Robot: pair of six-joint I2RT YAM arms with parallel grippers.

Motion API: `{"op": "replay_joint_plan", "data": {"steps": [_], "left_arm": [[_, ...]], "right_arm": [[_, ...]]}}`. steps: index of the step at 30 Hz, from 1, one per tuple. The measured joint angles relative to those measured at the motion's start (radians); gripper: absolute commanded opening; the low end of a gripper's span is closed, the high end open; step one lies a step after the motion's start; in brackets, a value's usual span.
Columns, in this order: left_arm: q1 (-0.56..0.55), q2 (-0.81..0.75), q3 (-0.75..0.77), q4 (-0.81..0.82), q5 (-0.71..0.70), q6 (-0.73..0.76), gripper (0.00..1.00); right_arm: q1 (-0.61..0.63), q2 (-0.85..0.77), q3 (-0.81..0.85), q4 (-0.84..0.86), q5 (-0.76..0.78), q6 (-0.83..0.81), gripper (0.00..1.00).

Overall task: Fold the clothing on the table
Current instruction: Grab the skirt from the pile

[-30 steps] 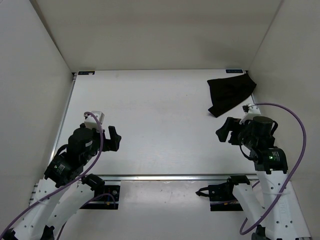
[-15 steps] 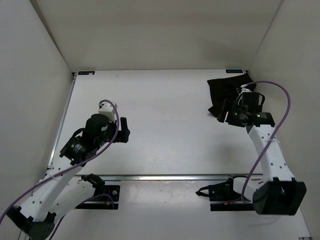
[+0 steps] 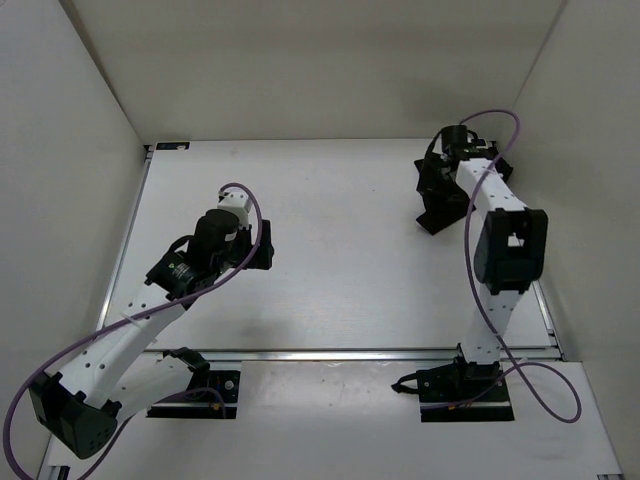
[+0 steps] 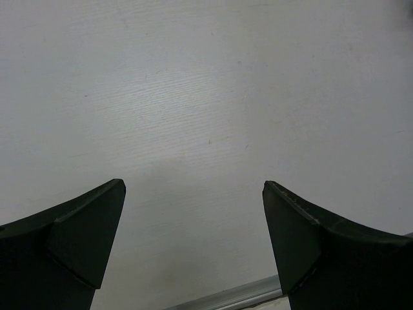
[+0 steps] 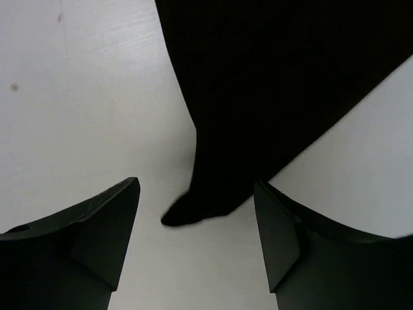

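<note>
The clothing (image 3: 447,208) is a small black garment lying crumpled in the far right corner of the white table (image 3: 330,200). My right gripper (image 3: 436,170) hovers over its left part, open. In the right wrist view the clothing (image 5: 271,84) fills the top, and one pointed corner of it lies on the table between the spread fingers; my right gripper (image 5: 197,186) holds nothing. My left gripper (image 3: 262,246) is open over bare table left of centre, far from the clothing. The left wrist view shows my left gripper (image 4: 193,187) with only white tabletop between its fingers.
White walls enclose the table on three sides, and the right wall (image 3: 585,150) stands close beside the clothing. A thin metal rail (image 3: 340,352) runs along the near edge, also seen as the rail (image 4: 232,297) below my left fingers. The right arm's purple cable (image 3: 495,130) loops over the corner.
My right arm has swung from the right side of the table out to the far right corner, over the clothing. My left arm has reached forward toward the table's middle. The clothing has not moved.
</note>
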Motion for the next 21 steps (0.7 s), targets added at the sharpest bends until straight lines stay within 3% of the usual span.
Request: {"op": "replay_joint_plan", "data": {"steps": [2, 5, 10, 11, 12, 13, 17, 21], "left_arm": [[-0.003, 0.005, 0.000, 0.001, -0.006, 0.009, 0.99], [-0.007, 0.015, 0.000, 0.005, -0.013, 0.017, 0.98], [-0.008, 0.019, 0.000, 0.010, -0.016, 0.021, 0.98], [-0.008, 0.018, -0.001, 0.012, -0.016, 0.021, 0.99], [-0.008, 0.018, -0.001, 0.014, -0.016, 0.021, 0.98], [-0.009, 0.017, -0.001, 0.015, -0.017, 0.021, 0.98], [-0.009, 0.008, -0.001, 0.015, -0.016, 0.020, 0.99], [-0.008, 0.006, -0.001, 0.021, -0.013, 0.017, 0.99]], "right_arm": [[0.019, 0.120, 0.126, -0.050, 0.049, 0.002, 0.57], [0.041, 0.254, 0.252, -0.121, 0.119, 0.014, 0.56], [0.053, 0.304, 0.271, -0.247, 0.167, 0.060, 0.56], [0.050, 0.302, 0.269, -0.262, 0.171, 0.070, 0.39], [0.043, 0.296, 0.262, -0.288, 0.186, 0.083, 0.05], [0.043, 0.296, 0.262, -0.289, 0.187, 0.084, 0.00], [0.041, 0.263, 0.201, -0.298, 0.177, 0.083, 0.00], [0.071, 0.221, 0.212, -0.316, 0.074, 0.048, 0.00]]}}
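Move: The near corner of the black skirt lies almost under my right hand, about 7 cm below its open fingers, some 2 cm back and centred between them. The rest of the skirt spreads outward and to the right of that corner, its middle about 8 cm ahead of this hand and 8 cm to its right. From my left hand the same corner is some 19 cm ahead, 40 cm to the right and 15 cm down. I drop my right hand about 6 cm onto the skirt's near corner, carrying forward a little at first and then drawing back some 5 cm as the fingers tip about 20 degrees steeper. Low on the table I shut them fully, pinching the narrow end of the cloth, then start up and to the left with it, 2 to 3 cm. ##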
